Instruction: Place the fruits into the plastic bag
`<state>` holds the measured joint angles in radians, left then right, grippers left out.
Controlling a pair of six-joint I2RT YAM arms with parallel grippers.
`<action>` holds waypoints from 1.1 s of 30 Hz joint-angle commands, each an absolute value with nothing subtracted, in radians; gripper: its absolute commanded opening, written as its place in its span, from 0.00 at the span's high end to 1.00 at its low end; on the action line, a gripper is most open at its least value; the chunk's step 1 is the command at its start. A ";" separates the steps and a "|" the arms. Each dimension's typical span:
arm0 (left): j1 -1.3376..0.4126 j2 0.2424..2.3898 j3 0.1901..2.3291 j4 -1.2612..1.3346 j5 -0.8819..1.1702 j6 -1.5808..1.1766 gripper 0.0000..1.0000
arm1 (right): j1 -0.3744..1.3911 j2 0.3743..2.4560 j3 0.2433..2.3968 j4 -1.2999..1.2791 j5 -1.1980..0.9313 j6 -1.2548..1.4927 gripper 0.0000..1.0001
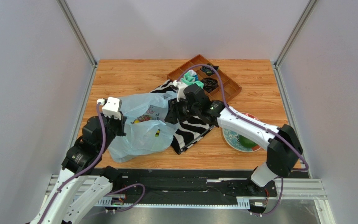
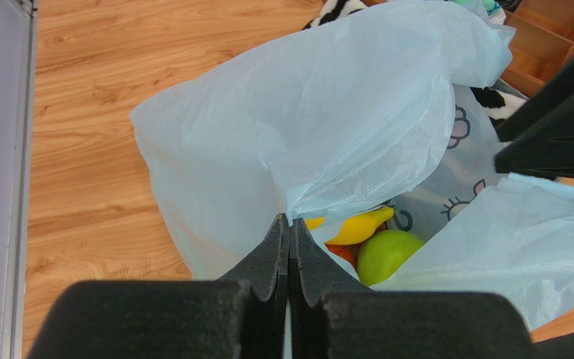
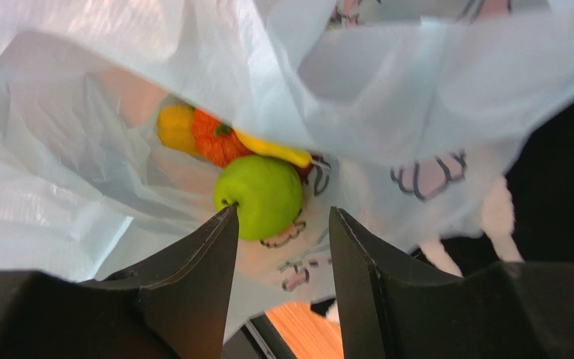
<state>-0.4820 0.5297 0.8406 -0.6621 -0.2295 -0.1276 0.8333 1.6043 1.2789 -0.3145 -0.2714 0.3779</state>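
The light-blue plastic bag point(image 1: 141, 128) lies at the table's left, its mouth toward the zebra cloth. My left gripper point(image 2: 289, 223) is shut on the bag's near rim and holds it up. Through the mouth I see a yellow banana point(image 2: 357, 226), a green apple point(image 2: 387, 254) and an orange fruit point(image 2: 340, 253). My right gripper point(image 3: 282, 212) stands open at the mouth with nothing between its fingers. Just beyond the fingertips lies the green apple point(image 3: 264, 196), with the banana point(image 3: 271, 149), the orange fruit point(image 3: 215, 142) and a lemon point(image 3: 175, 127) behind. A dark green fruit point(image 1: 247, 141) sits on a plate.
The plate point(image 1: 230, 139) is at the right front, under my right forearm. A zebra-striped cloth point(image 1: 192, 131) lies partly under the bag. Behind it, a brown compartment tray point(image 1: 227, 87) holds teal-and-white socks point(image 1: 191, 79) and dark items. Grey walls enclose the table.
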 commanded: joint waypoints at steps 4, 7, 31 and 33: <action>-0.483 0.522 0.842 -0.647 -0.232 -0.120 1.00 | 0.804 1.356 1.155 -0.428 -0.100 0.313 0.49; -0.483 0.519 0.842 -0.647 -0.232 -0.120 1.00 | 0.737 1.286 1.085 -0.521 -0.032 0.350 0.48; -0.483 0.515 0.841 -0.641 -0.216 -0.118 1.00 | 0.221 0.993 0.827 -1.011 0.453 0.741 0.00; -0.483 0.515 0.841 -0.641 -0.215 -0.118 1.00 | 0.198 0.986 0.801 -0.985 0.437 0.735 0.00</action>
<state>-0.4820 0.5236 0.8406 -0.6621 -0.2283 -0.1276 0.2348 1.0088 0.8345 -0.9913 0.3790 0.6880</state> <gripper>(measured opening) 0.007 0.998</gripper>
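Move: My empty right hand is at the bag's mouth. The dark green avocado in the bowl lies about 37 cm to its right, 3 cm back and roughly 12 cm lower. The yellow lemon sits some 4 cm farther right than the avocado and 4 cm farther out, at the same height. On the way, the zebra cloth lies about 10 cm right of my hand, 4 cm ahead and 15 cm below. From my left hand, the avocado is about 54 cm right, 1 cm ahead and 19 cm lower. I swing my right hand away from the bag's mouth, about 37 cm to the right to the avocado in the bowl, rising slightly before I sink and drifting a little back. As it travels I turn it clockwise some 70 degrees, tip its fingers steeply down and spread them from half to fully open. My left hand stays put, still pinching the bag. ##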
